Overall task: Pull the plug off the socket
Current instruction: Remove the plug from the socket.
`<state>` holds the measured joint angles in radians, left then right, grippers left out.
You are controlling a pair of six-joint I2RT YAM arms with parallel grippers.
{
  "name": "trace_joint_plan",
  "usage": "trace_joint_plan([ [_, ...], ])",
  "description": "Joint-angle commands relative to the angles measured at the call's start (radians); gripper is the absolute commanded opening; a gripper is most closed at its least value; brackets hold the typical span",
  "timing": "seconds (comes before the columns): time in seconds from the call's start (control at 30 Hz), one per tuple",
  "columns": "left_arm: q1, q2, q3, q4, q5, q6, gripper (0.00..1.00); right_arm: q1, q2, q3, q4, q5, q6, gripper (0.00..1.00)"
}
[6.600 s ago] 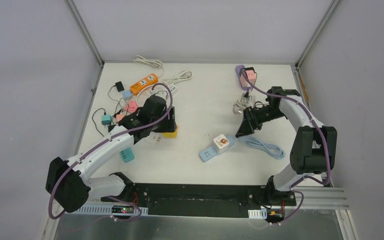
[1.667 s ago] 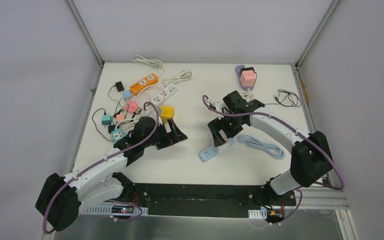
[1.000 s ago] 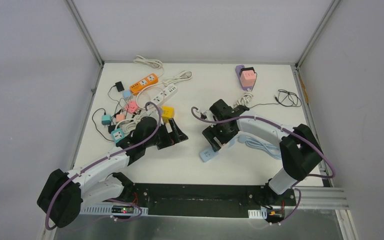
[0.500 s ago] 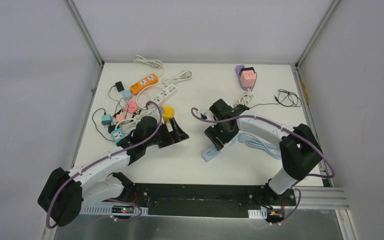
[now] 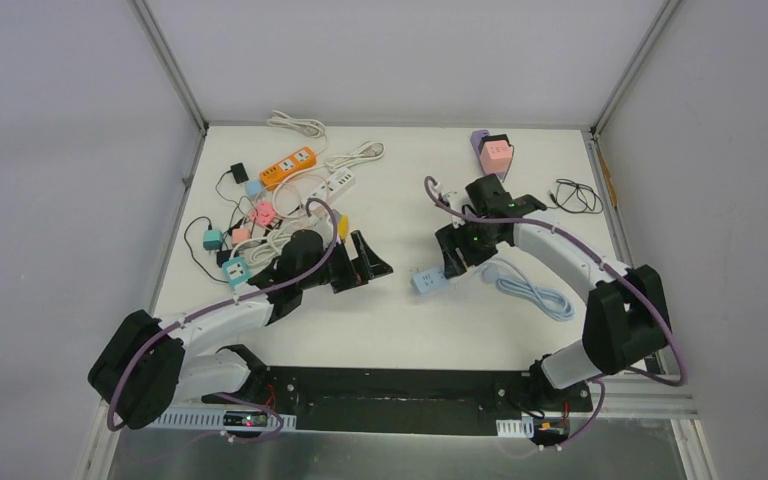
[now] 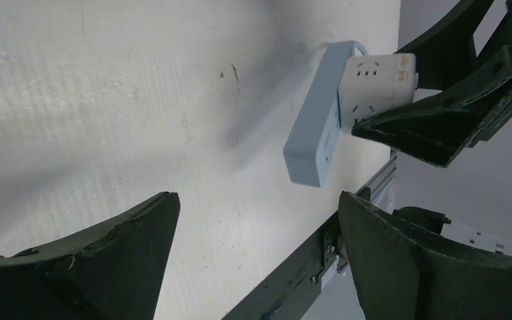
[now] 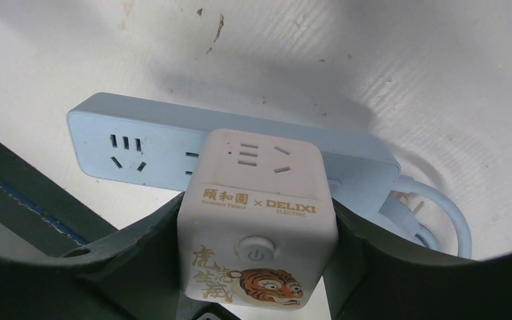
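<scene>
The plug, a white cube adapter with a tiger print [image 7: 257, 220], sits in the light blue power strip [image 7: 140, 143], which is the socket. My right gripper [image 7: 260, 248] is shut on the cube's two sides. The top view shows the right gripper [image 5: 457, 255] with the blue strip [image 5: 426, 281] sticking out below it. In the left wrist view the cube [image 6: 377, 80] and strip [image 6: 313, 143] hang a little above the table and cast a shadow. My left gripper [image 6: 257, 200] is open and empty, pointing at the strip from the left, short of it [image 5: 365, 262].
The strip's blue cable coil [image 5: 532, 292] lies right of it. A tangle of adapters and strips, an orange one [image 5: 289, 167] and a white one [image 5: 330, 185], fills the back left. A pink cube [image 5: 496, 152] stands at the back, with a black cable [image 5: 575, 195] to its right.
The right gripper closed on the cube and carried it with the strip right and towards the back, off the table. The left gripper advanced to the right towards it.
</scene>
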<state>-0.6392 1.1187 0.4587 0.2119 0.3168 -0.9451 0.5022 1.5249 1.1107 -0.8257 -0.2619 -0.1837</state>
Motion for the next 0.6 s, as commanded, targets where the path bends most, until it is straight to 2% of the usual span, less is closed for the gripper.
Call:
trace_joint_plan([
  [0.0,-0.035,0.07,0.003,0.21,0.063,-0.081,0.92,-0.087,-0.119,-0.037,0.086,-0.163,0.024,0.0],
  [0.1,-0.05,0.144,-0.012,0.379,0.078,-0.172,0.93,-0.125,-0.172,-0.104,0.156,-0.233,0.01,0.0],
  [0.23,-0.068,0.215,-0.01,0.531,0.086,-0.248,0.93,-0.165,-0.233,-0.185,0.222,-0.233,0.01,0.0],
  [0.57,-0.166,0.361,0.102,0.51,0.116,-0.242,0.93,-0.214,-0.276,-0.236,0.269,-0.233,0.01,0.0],
])
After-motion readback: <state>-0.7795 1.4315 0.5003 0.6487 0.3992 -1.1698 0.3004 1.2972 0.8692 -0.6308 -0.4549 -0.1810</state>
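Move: The light-blue power strip's free end is about 9 cm to the right of the open left hand, 2 cm back and some 6 cm below it; the white cube plug is 13 cm to that hand's right, level fore and aft, 4 cm lower. The yellow cube lies 9 cm left, 8 cm ahead and 10 cm below. The right hand already holds the white cube plug between its fingers; from that hand the strip's free end is about 5 cm left, 3 cm back and 3 cm below. The left hand, fingers staying wide open, sweeps about 8 cm to the right towards the strip's free end, drawing slightly back at the end and rising about 1 cm while its fingers level out by some 15 degrees. The right hand keeps its grip on the white cube plug with the strip hanging from it, drifting about 3 cm to the right after a brief lift and tilting so its fingers point more to the left, which turns the strip's free end up towards the left hand. ##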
